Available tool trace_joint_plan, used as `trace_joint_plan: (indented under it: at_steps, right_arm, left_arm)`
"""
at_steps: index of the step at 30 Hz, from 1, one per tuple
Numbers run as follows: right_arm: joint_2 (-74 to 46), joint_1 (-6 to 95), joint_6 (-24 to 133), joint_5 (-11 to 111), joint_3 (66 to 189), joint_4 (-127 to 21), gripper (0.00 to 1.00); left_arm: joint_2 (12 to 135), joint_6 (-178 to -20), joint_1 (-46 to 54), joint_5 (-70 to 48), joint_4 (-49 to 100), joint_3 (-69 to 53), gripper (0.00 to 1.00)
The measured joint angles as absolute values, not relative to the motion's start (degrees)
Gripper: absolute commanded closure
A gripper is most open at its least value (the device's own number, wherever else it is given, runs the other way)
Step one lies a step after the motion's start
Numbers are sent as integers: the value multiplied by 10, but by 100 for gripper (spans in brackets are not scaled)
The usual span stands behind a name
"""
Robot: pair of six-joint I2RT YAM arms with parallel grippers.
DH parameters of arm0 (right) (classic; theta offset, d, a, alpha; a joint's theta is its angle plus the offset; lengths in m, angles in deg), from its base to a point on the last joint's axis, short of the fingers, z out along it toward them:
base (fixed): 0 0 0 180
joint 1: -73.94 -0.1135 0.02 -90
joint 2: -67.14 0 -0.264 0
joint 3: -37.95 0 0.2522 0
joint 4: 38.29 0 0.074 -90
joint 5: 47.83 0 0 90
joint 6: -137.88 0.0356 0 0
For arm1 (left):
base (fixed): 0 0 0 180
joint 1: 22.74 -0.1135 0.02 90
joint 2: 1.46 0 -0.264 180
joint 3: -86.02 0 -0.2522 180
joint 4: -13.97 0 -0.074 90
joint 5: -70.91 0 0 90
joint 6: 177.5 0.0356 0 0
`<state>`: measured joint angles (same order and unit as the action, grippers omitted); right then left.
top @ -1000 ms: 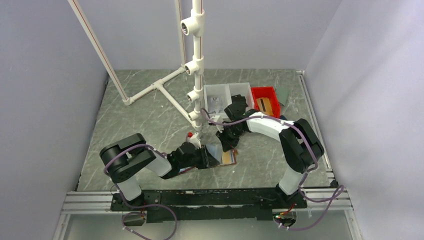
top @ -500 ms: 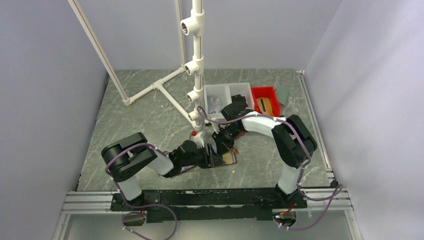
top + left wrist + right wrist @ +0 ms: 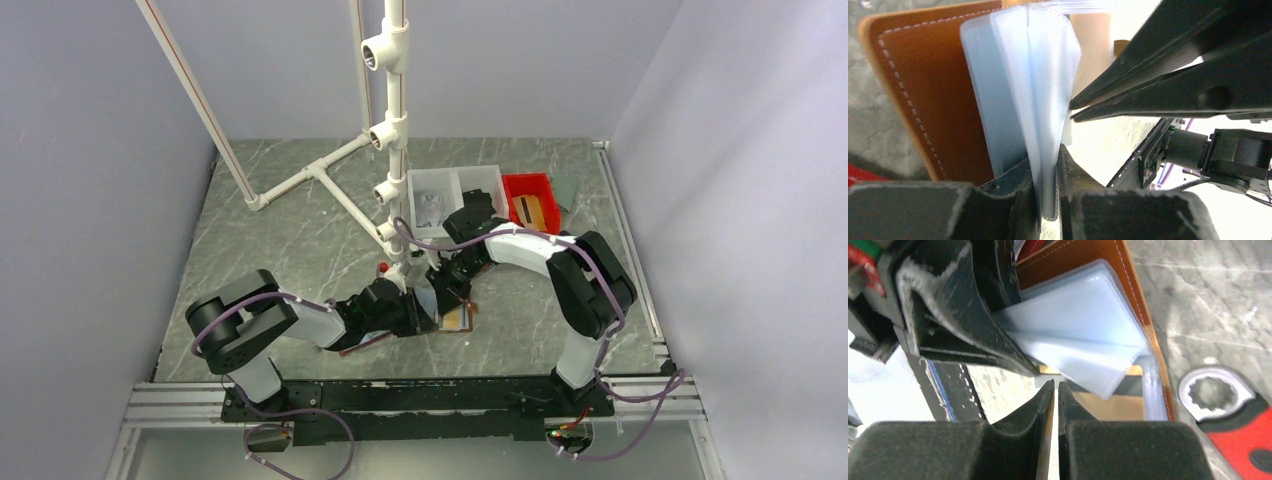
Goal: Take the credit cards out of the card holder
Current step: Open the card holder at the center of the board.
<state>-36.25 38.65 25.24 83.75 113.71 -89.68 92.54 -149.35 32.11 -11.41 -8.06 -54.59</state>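
The card holder (image 3: 460, 318) is brown stitched leather with clear plastic sleeves and lies open on the table between the arms. My left gripper (image 3: 424, 311) is shut on the lower edge of the sleeves (image 3: 1033, 75) and holds them fanned up from the leather cover (image 3: 923, 100). My right gripper (image 3: 446, 286) is shut and empty, its tips (image 3: 1055, 390) just in front of the sleeves (image 3: 1083, 335) and over a tan card with a grey stripe (image 3: 1108, 407). Its fingers (image 3: 1148, 85) show beside the sleeves in the left wrist view. A tan credit card with a grey stripe shows in the holder.
A red and white ring-shaped tool (image 3: 1228, 410) lies on the table right beside the holder. A white pipe frame (image 3: 395, 150) stands just behind. Two white bins (image 3: 455, 190) and a red bin (image 3: 530, 200) sit at the back right.
My right gripper has come down and left, closer to the holder. My left arm's elbow has swung left while its gripper stays on the sleeves.
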Motion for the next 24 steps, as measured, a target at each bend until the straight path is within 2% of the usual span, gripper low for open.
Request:
trace_joint_plan:
  at_steps: [5, 10, 12, 24]
  right_arm:
    - [-325, 395, 218, 786, 1137, -913, 88]
    - [-322, 400, 206, 719, 1137, -913, 89]
    - [-329, 401, 207, 712, 1137, -914, 89]
    - [-329, 395, 207, 702, 1139, -915, 89]
  left_arm:
    - [917, -1500, 321, -121, -65, -547, 78]
    - [914, -1510, 321, -119, -66, -548, 59]
    - [901, -1517, 321, -121, -58, -551, 56]
    - [750, -1537, 320, -221, 147, -573, 56]
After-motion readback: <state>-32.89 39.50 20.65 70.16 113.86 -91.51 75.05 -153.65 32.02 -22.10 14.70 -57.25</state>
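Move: The gold striped card in the open card holder has its middle about 2 cm ahead and 2 cm to the right of the closed right fingers, about 1 cm below them. The wrench's middle is some 12 cm ahead and 7 cm right. The left fingers still hold the clear sleeve leaf; the brown left cover lies roughly 3 cm ahead, 4 cm left and 2 cm below them, with the red-edged holder about 12 cm left, nearly level fore-and-aft. The clear sleeve leaf is let go as the left fingers open, rise about 1 cm and then draw some 5 cm left, turning slightly counter-clockwise, away from the card. Meanwhile the striped card is taken under the still-closed right fingertips, which hop forward and right about 4.5 cm, tilting some 15 degrees, come down on the card's face and stay there. ##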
